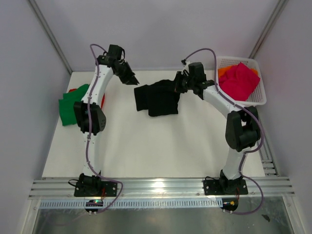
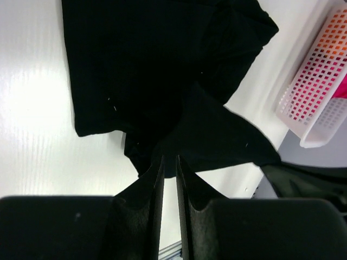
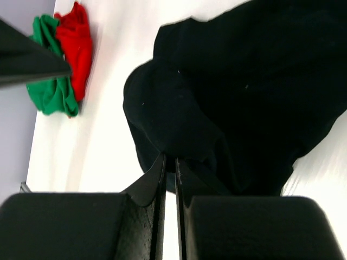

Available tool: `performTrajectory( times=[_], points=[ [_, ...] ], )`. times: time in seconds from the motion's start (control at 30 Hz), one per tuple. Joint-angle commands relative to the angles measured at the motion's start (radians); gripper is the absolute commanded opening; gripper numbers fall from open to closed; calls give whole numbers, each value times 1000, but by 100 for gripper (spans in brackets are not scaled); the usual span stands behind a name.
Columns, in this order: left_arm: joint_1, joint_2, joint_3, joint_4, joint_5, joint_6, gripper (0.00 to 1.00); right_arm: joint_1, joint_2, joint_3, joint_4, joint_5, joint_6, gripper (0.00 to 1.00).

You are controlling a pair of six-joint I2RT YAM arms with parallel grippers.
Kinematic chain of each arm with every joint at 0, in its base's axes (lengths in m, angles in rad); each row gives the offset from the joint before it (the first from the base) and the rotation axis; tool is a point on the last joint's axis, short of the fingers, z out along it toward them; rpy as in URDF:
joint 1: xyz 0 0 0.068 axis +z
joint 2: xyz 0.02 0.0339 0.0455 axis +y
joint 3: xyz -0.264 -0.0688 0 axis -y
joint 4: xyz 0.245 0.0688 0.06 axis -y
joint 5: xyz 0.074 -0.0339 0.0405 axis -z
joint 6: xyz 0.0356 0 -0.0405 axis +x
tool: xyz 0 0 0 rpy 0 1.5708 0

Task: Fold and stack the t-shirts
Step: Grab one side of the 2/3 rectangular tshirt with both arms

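A large black t-shirt [image 1: 158,99] lies crumpled at the back middle of the table. My right gripper [image 1: 178,85] is shut on a fold at its upper right edge, and the cloth bunches at the tips [image 3: 169,158]. My left gripper [image 1: 131,79] hovers off the shirt's left corner. Its jaws [image 2: 169,160] stand a narrow slit apart with black cloth and table showing between them. The black t-shirt [image 2: 152,70] spreads beyond those tips. A green t-shirt [image 1: 68,109] and a red t-shirt [image 3: 76,43] lie piled at the table's left edge.
A white lattice basket [image 1: 259,101] stands at the back right, holding a magenta-pink shirt [image 1: 239,80] over an orange one [image 1: 224,71]. Grey walls close in the left, right and back of the table. A metal rail runs along the near edge.
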Motion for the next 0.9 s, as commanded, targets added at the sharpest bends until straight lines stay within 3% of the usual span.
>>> performTrajectory(
  times=[0.0, 0.43, 0.87],
  points=[
    [-1, -20, -41, 40, 53, 16, 16, -28, 58, 131, 4, 2, 6, 3],
    [-1, -75, -246, 10, 17, 134, 14, -60, 277, 456, -96, 2, -4, 4],
    [-44, -277, -809, 241, 51, 109, 13, -132, 472, 692, -25, 10, 164, 4]
  ],
)
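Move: The left hand is empty. The black t-shirt's near left corner lies nearly under it, roughly 2 cm back, 2 cm right and 18 cm below; the t-shirt's middle is about 5 cm ahead and 13 cm right, and the green-and-red pile some 33 cm left and 2 cm ahead. From the right hand, which already grips a raised edge, the t-shirt's middle is about 7 cm ahead, 13 cm left and 16 cm below; the white basket is some 40 cm right and 15 cm ahead. Keeping its pinch on the t-shirt's raised edge, the right hand carries it forward about 13 cm at level height, easing a little to the right towards the table's far side. The empty left hand drops some 13 cm and draws back about as far, to the near side of the t-shirt, its nearly shut fingers tipping some 20 degrees steeper. ##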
